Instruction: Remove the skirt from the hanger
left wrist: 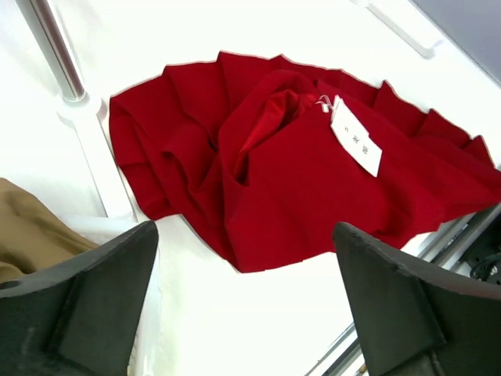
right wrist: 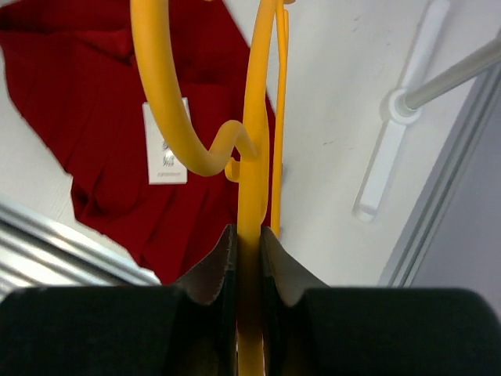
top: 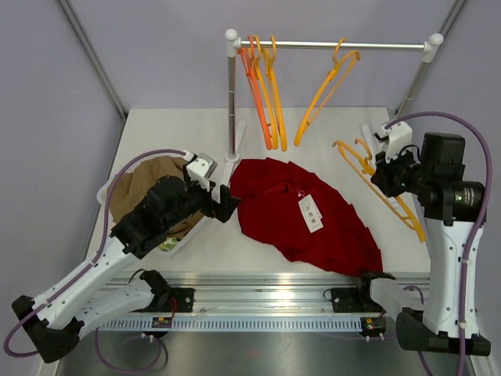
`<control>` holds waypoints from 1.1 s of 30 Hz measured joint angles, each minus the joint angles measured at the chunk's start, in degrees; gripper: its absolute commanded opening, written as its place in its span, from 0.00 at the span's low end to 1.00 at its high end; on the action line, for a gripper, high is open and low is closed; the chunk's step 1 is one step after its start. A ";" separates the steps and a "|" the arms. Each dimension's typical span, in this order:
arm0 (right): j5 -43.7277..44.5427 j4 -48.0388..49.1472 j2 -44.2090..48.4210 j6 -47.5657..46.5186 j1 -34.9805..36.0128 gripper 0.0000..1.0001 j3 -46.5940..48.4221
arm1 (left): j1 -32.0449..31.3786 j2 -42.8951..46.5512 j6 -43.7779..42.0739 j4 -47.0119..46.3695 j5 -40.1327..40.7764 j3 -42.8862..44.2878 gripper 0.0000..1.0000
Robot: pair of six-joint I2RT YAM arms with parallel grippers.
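Note:
The red skirt (top: 301,223) lies spread flat on the white table, free of any hanger, with its white tag (top: 310,213) facing up. My left gripper (top: 228,205) hovers at the skirt's left edge, open and holding nothing. In the left wrist view the skirt (left wrist: 313,172) lies just beyond the wide-apart fingers (left wrist: 94,305). My right gripper (top: 381,174) is shut on the bare yellow hanger (top: 403,210), held in the air to the right of the skirt. In the right wrist view the hanger (right wrist: 252,157) runs between the pressed fingertips, and the skirt (right wrist: 102,102) shows beyond it to the left.
A clothes rack stands at the back, its pole (top: 231,102) just behind the skirt and its rail (top: 383,46) carrying several orange hangers (top: 262,86). A white basket (top: 106,192) with a brown garment (top: 145,176) sits at the left. A metal rail (top: 266,286) lines the near edge.

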State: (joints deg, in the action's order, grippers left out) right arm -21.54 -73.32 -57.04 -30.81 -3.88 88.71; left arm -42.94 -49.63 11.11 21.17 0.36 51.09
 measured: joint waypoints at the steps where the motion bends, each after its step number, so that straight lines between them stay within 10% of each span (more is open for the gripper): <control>1: 1.44 1.73 -0.92 1.73 -0.02 0.00 0.02 | 0.00 1.57 -0.26 -0.04 -0.37 -0.66 0.99; 13: 15.96 17.73 -22.60 18.97 -0.24 0.00 21.92 | 0.00 16.72 -0.31 -1.77 -1.22 -5.77 0.99; 33: 14.12 19.80 -42.14 28.59 0.15 0.00 42.82 | 0.00 17.03 3.85 -4.48 -2.19 -9.49 0.99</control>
State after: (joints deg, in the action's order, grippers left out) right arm -7.42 -53.52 -99.18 -2.22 -3.73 131.52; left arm -42.94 -32.60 14.96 16.69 -1.83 41.60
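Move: The right hand grips an empty yellow hanger by its neck; the bare right stretch of the rail is roughly 28 cm ahead of it, 4 cm to its right and 15 cm above. On the rail, the nearest hanger's hook is about 13 cm left of that spot and the right post about 12 cm right of it. From the open left hand, the red skirt lies some 7 cm ahead, 25 cm right and 24 cm below; the basket, about 9 cm ahead and 20 cm left. The right arm swings the pinched hanger forward about 24 cm to the right end of the rail, rising some 13 cm on the way as the hand turns about 25 degrees clockwise and its fingers tip up, then keeps reaching while dipping about 3 cm to bring the hook down over the rail, still gripped. The left hand, fingers staying wide open, backs off from the skirt some 4 cm and up, then sinks a little again. ##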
